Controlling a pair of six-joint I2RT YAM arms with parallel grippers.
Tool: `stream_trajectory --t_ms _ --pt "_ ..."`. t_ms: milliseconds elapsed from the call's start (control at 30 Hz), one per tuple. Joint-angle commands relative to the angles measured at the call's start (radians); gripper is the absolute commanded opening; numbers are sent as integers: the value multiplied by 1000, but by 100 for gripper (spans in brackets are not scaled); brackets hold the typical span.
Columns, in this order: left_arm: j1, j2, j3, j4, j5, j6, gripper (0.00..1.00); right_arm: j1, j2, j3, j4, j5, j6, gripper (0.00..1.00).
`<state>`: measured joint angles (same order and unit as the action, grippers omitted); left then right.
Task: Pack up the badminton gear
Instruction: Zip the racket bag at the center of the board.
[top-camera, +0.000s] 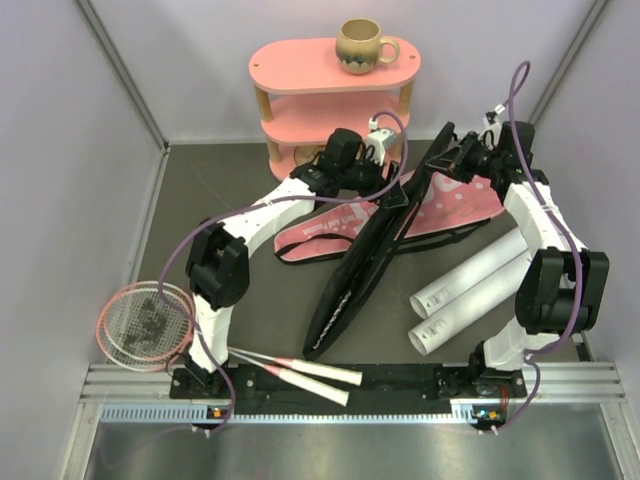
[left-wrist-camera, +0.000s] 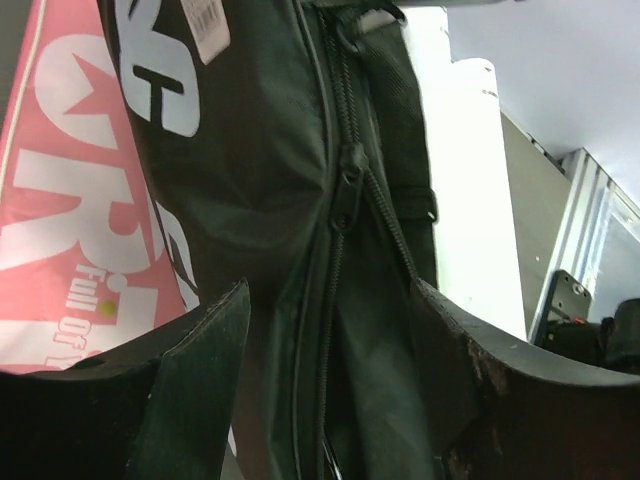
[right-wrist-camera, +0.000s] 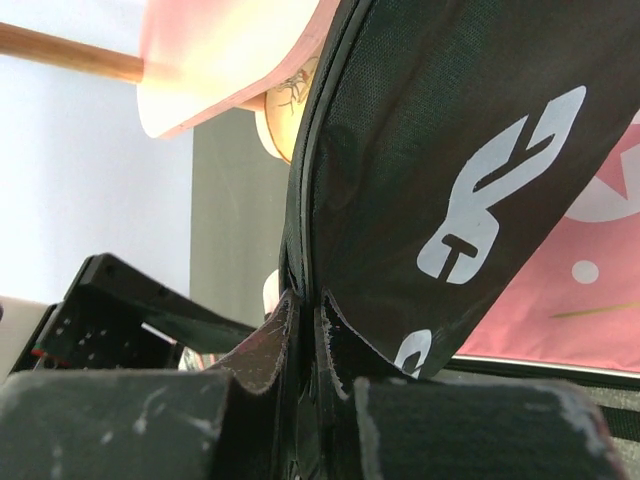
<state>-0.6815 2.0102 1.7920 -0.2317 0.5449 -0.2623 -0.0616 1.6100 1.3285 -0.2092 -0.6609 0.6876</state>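
The black racket bag (top-camera: 355, 265) runs diagonally across the middle, raised at its far end, and lies over the pink racket bag (top-camera: 320, 232). My right gripper (top-camera: 462, 158) is shut on the black bag's upper edge (right-wrist-camera: 310, 310). My left gripper (top-camera: 392, 192) is open, its jaws astride the bag's zipper seam (left-wrist-camera: 330, 320), below the zipper pull (left-wrist-camera: 347, 185). Two white tubes (top-camera: 480, 268) lie side by side at the right. A pink-framed racket (top-camera: 145, 320) rests at the near left on a second racket, their white handles (top-camera: 310, 372) pointing right along the rail.
The pink three-tier shelf (top-camera: 335, 75) stands at the back with a beige mug (top-camera: 360, 45) on top, close behind both grippers. Grey walls close in the left and right sides. A metal rail (top-camera: 400, 385) carrying the arm bases runs along the near edge.
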Motion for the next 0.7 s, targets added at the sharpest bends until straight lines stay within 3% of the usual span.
stream_trajectory --t_ms 0,100,133,200,233,300,333,433,667 --pt "-1 64 130 -7 -39 32 69 -4 -25 55 70 -83 -25 0" --pt "-1 145 217 -99 6 51 62 -3 -28 58 64 -91 -26 0" --pt "2 154 218 -89 24 54 45 -4 -28 63 57 -92 -30 0" --pt "8 153 204 -64 61 38 29 -4 -30 69 19 -89 -52 0" --pt "10 157 204 -55 72 31 14 -3 -33 80 -2 -74 -63 3" --pt "17 160 213 -41 89 -1 0 -1 -44 92 -97 -59 -107 11" --pt "22 157 213 -34 98 -17 0 0 -54 104 -139 -2 -128 20" --pt "30 131 182 29 122 -90 0 -1 -116 110 -317 145 -200 32" --pt "33 101 156 98 159 -239 0 75 -323 52 -418 288 -227 37"
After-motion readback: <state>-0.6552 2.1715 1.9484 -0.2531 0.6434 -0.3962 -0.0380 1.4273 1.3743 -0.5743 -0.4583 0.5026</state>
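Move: The black racket bag's zipper edge, where the left fingers will close, lies about 2 cm ahead, 2 cm right and 3 cm below the open left hand; the zipper pull sits some 5 cm right and 4 cm down, straight across. The pink racket bag lies around 15 cm below, its middle about 3 cm back and 1 cm right. From the right hand, already shut on the black bag farther out, that edge spot is roughly 6 cm back, 6 cm left and 3 cm lower. The black bag's zipper edge is taken between the left fingers, which reach about 3 cm forward and right, sink 2 to 3 cm and shut on it beside the zipper pull, then hold with a slight wrist tilt. The right hand keeps its pinch at first, then opens about a third and draws back some 5 cm and 2 cm right, dipping before it rises clear and rolls its left side down about 15 degrees. ##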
